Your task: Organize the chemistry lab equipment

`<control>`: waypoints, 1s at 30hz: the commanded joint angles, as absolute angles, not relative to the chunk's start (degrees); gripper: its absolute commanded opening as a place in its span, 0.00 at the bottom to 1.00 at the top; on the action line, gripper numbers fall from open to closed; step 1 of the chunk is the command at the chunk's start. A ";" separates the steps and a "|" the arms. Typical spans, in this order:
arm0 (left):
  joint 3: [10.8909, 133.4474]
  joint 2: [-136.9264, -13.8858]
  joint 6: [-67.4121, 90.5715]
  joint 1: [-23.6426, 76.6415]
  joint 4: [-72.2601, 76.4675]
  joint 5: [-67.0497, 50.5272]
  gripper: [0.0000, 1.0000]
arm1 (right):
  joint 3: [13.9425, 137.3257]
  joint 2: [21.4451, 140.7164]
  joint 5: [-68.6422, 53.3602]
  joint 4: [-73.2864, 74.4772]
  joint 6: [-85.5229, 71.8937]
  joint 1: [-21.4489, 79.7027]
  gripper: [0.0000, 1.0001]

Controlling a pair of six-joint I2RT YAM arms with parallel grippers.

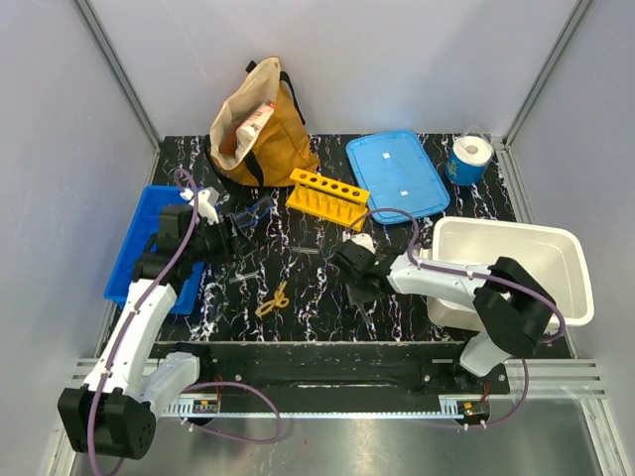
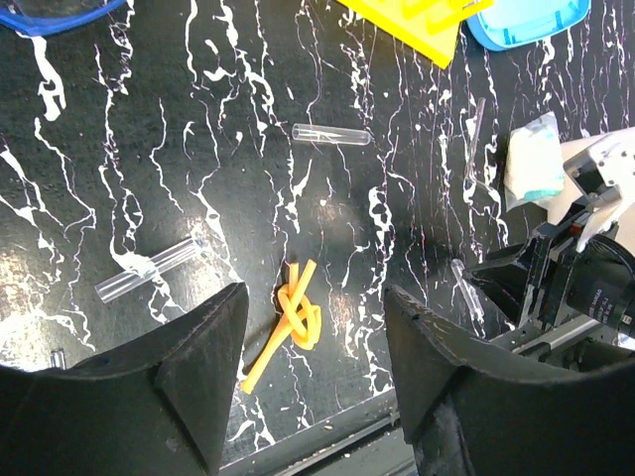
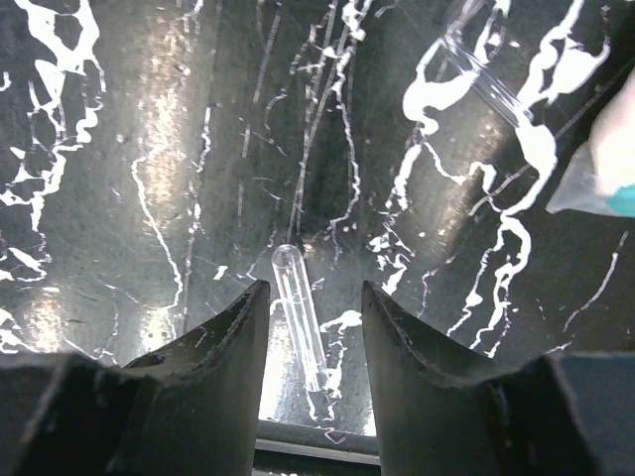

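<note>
My right gripper [image 3: 316,337] is open and low over the black marbled table, its fingers on either side of a thin clear tube [image 3: 303,322] that lies flat. A second tube [image 3: 486,79] lies further off. A pale white-and-teal item, perhaps the glove [image 3: 605,159], lies beside it [image 1: 363,241]. My left gripper [image 2: 316,367] is open and empty above the yellow looped piece [image 2: 293,322], which also shows in the top view [image 1: 273,299]. More tubes [image 2: 332,135] [image 2: 154,273] lie loose. The blue-framed goggles [image 1: 253,210] lie by my left gripper [image 1: 238,241]. My right gripper [image 1: 355,278] is mid-table.
A yellow tube rack [image 1: 327,193] and a blue lid [image 1: 397,174] lie at the back centre. The tan bag [image 1: 258,124] stands at the back left, the paper roll [image 1: 468,159] at the back right. A blue tray [image 1: 134,258] is on the left, a white tub [image 1: 556,248] on the right.
</note>
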State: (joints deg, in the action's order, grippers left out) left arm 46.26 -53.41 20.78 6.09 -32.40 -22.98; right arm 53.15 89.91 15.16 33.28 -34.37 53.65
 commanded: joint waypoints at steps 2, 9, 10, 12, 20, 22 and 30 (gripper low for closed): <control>46.23 -51.68 20.30 6.59 -29.97 -20.57 0.61 | 58.18 92.98 10.12 34.45 -30.15 53.00 0.47; 46.05 -50.80 20.30 7.12 -30.23 -19.51 0.62 | 61.26 97.38 10.54 38.05 -29.62 53.09 0.44; 46.05 -50.80 20.30 7.21 -30.23 -19.42 0.62 | 61.43 97.73 10.89 38.67 -29.79 53.09 0.43; 46.14 -51.15 20.22 7.21 -30.32 -19.34 0.62 | 61.52 98.26 11.34 39.46 -30.06 53.00 0.42; 45.97 -51.06 20.13 7.30 -30.15 -20.21 0.63 | 60.21 99.75 11.16 37.54 -29.09 53.09 0.36; 45.97 -51.85 20.21 7.47 -29.71 -21.18 0.63 | 60.20 100.28 11.95 37.27 -29.00 53.00 0.35; 45.97 -53.62 19.95 8.79 -29.36 -24.26 0.63 | 62.57 100.55 14.32 35.60 -29.88 53.00 0.21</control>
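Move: The test tube to be gripped lies almost under the right hand, its middle about 3 cm back and 3 cm lower. A second clear tube lies some 7 cm farther out than the hand and 6 cm to its right, the plastic packet about 9 cm ahead and 11 cm right; the knotted yellow tubing is level with the hand, roughly 20 cm left. From the left hand the target tube is around 12 cm back, 26 cm right and 17 cm below. The right hand sinks about 2 cm, easing 1 cm left, and closes its fingers around the tube's far end. ##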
